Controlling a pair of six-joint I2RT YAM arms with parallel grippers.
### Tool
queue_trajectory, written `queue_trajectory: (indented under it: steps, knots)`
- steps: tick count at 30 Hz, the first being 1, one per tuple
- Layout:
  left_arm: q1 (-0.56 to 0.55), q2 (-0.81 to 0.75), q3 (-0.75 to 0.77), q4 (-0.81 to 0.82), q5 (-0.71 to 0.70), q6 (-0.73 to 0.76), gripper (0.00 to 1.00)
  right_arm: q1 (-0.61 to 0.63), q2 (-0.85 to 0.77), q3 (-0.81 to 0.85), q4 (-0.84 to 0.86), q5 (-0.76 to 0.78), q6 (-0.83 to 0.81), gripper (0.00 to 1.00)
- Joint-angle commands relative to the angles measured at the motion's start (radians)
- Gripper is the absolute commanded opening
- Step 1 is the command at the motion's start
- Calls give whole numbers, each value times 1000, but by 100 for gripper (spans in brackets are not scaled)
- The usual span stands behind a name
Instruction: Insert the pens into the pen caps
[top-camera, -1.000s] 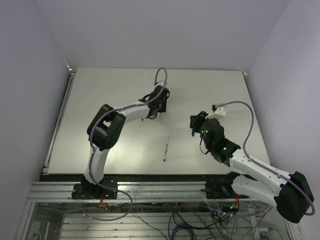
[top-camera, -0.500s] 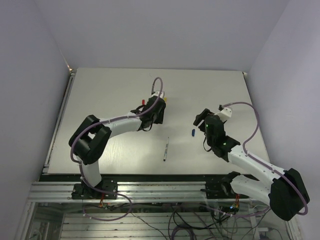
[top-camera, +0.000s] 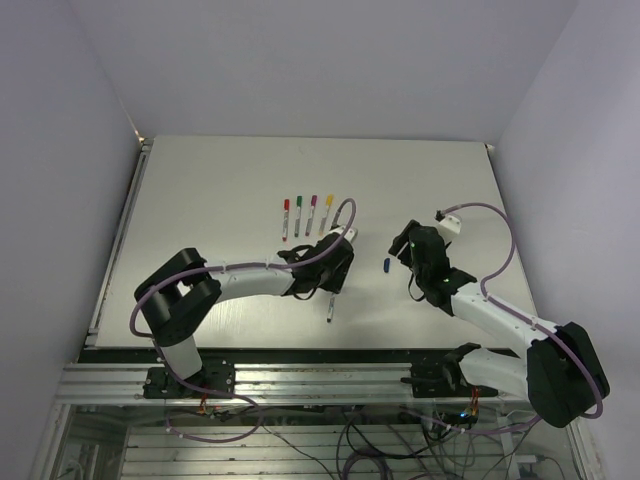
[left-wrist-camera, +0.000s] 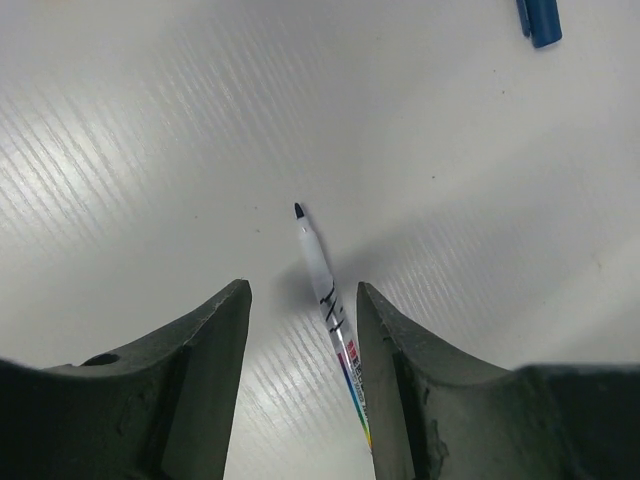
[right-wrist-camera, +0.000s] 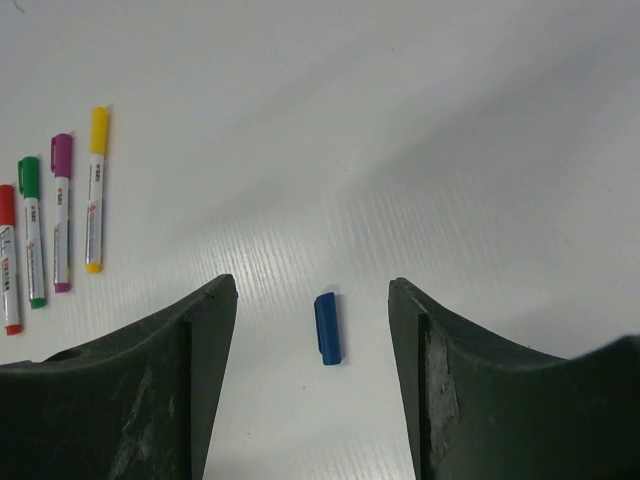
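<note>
An uncapped grey pen (left-wrist-camera: 325, 300) with a dark tip lies on the table between my left gripper's (left-wrist-camera: 302, 292) open fingers, close to the right finger (left-wrist-camera: 400, 360). In the top view my left gripper (top-camera: 338, 270) hovers over this pen (top-camera: 329, 312). The loose blue cap (right-wrist-camera: 327, 328) lies flat between my right gripper's (right-wrist-camera: 310, 285) open fingers, touching neither. It also shows in the top view (top-camera: 386, 265), just left of my right gripper (top-camera: 402, 243), and in the left wrist view (left-wrist-camera: 540, 20). Both grippers are empty.
Four capped pens lie side by side farther back: red (top-camera: 285, 215), green (top-camera: 299, 213), magenta (top-camera: 313, 211), yellow (top-camera: 328, 209). The right wrist view shows them at its left: red (right-wrist-camera: 8, 260), green (right-wrist-camera: 32, 235), magenta (right-wrist-camera: 61, 205), yellow (right-wrist-camera: 96, 185).
My left arm has swung from the row of capped pens toward the near side and now sits over the uncapped pen, uncovering the row. My right gripper shifted slightly; the blue cap has not moved.
</note>
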Motion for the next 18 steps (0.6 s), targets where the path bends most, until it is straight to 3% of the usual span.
queue_trajectory:
  steps: [1, 18]
  knots:
    - [-30, -8, -5, -34, 28, -20, 57, -6, -16, -12, 18, -19, 5, 61]
    - [-113, 65, 35, -203, -51, -21, 58, -6, 30, -20, 62, -43, -9, 57]
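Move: The last uncapped pen lies on the table about 5 cm back from the left hand, 2 cm to its left and some 4 cm below, its tip pointing forward. From the same hand the blue cap stands about 12 cm to the right and 3 cm ahead, and the capped yellow pen about 18 cm ahead and 3 cm left. The pen is roughly 15 cm back and 16 cm left of the right hand, 10 cm below it. Towards the middle of the uncapped pen's printed barrel the left hand draws back about 5 cm, sinking some 3 cm, mostly in the later half. Its left side tips up by about 10 degrees on the way; the fingers stay open and end close above the barrel, without closing on it. ##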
